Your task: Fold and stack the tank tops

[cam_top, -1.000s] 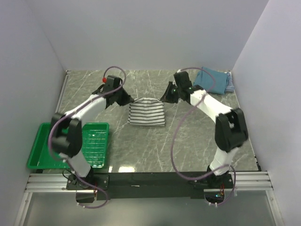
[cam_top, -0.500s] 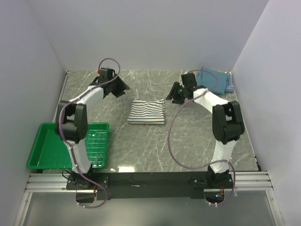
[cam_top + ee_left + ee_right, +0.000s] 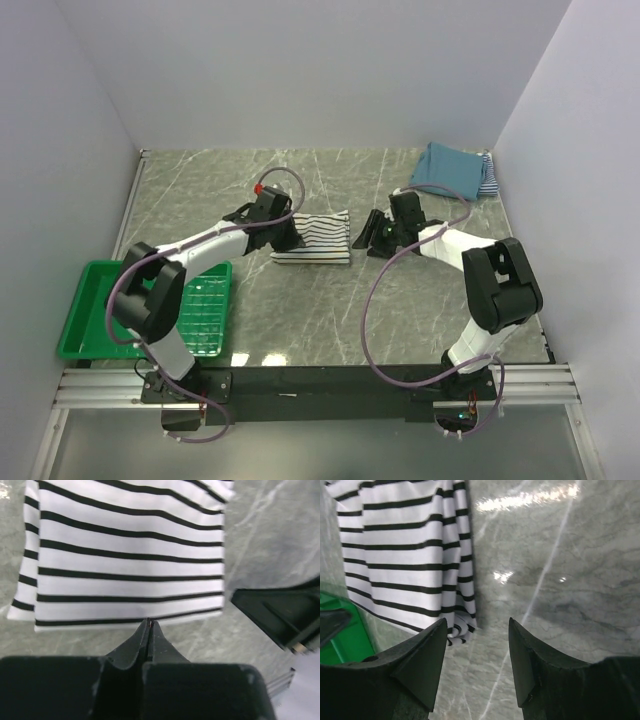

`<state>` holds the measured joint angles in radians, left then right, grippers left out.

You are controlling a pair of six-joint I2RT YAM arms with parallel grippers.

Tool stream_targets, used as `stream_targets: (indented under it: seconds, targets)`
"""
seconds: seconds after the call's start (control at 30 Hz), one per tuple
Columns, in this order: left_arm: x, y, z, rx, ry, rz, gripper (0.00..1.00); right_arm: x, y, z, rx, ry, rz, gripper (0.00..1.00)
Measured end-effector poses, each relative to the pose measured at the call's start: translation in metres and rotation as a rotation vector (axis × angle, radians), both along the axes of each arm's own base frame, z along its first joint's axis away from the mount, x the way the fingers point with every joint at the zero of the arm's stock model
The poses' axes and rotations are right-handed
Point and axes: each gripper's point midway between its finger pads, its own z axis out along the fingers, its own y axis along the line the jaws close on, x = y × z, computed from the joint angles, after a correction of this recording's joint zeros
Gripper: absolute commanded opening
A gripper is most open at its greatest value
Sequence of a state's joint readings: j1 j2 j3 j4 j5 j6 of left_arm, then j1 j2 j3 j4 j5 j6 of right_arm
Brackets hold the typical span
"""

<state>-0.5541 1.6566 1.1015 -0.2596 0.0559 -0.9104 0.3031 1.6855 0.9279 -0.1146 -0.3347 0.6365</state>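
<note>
The black-and-white striped tank top (image 3: 315, 238) lies folded in the middle of the table, and fills the upper part of the left wrist view (image 3: 130, 555). My left gripper (image 3: 288, 236) is low at its left edge, shut, with the tips (image 3: 149, 623) above the hem and no cloth visible between them. My right gripper (image 3: 368, 240) is open just right of the shirt; a rumpled corner of the shirt (image 3: 462, 629) lies by its left finger (image 3: 427, 655). The teal-blue tank top (image 3: 448, 167) lies folded at the back right on the fine-striped one (image 3: 488, 180).
A green plastic basket (image 3: 90, 325) stands at the front left, and its corner shows in the right wrist view (image 3: 340, 642). White walls close in the table on three sides. The right gripper's dark body (image 3: 280, 615) is in the left wrist view, beside the shirt.
The striped shirt was let go and now lies flat. Both arms swung back, then came forward and down to its two sides. The left jaws opened and shut again; the right jaws opened.
</note>
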Motion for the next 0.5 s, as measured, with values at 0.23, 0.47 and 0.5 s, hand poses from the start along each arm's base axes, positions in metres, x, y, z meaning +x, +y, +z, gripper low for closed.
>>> stream_targets:
  seconds: [0.23,0.47,0.5]
  targets:
    - [0.001,-0.001,-0.05,0.058,0.081,-0.006,0.01,0.01,0.01,0.004,0.043,-0.039,-0.003,0.6]
    - [-0.004,-0.004,-0.07,0.094,0.104,-0.012,0.01,0.01,0.012,-0.004,0.053,-0.032,-0.004,0.63]
    - [-0.004,-0.005,-0.07,0.095,0.101,-0.013,0.01,0.01,0.013,-0.006,0.052,-0.03,-0.003,0.64]
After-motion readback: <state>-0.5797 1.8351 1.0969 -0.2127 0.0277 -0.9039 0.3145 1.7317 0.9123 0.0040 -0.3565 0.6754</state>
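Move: The half-folded black-and-white tank top lies below the left hand, its middle about 5 cm ahead, 2 cm to the right and 8 cm down, so the closed fingertips hang over its near part. The open right gripper is some 12 cm to the left hand's right, nearly level ahead and 5 cm lower; the green bin's middle is about 34 cm left, 14 cm back and 8 cm down. From the right hand the tank top's middle lies roughly 11 cm left, 4 cm ahead and 3 cm below. The left hand, fingers still shut, sinks almost straight down about 7 cm onto the near part of the folded black-and-white tank top, a little left of its centreline, while the wrist tips only slightly, some 5 to 10 degrees. Its closed fingertips meet the cloth and stop there, pressing down into the layers just inside the near folded edge. ##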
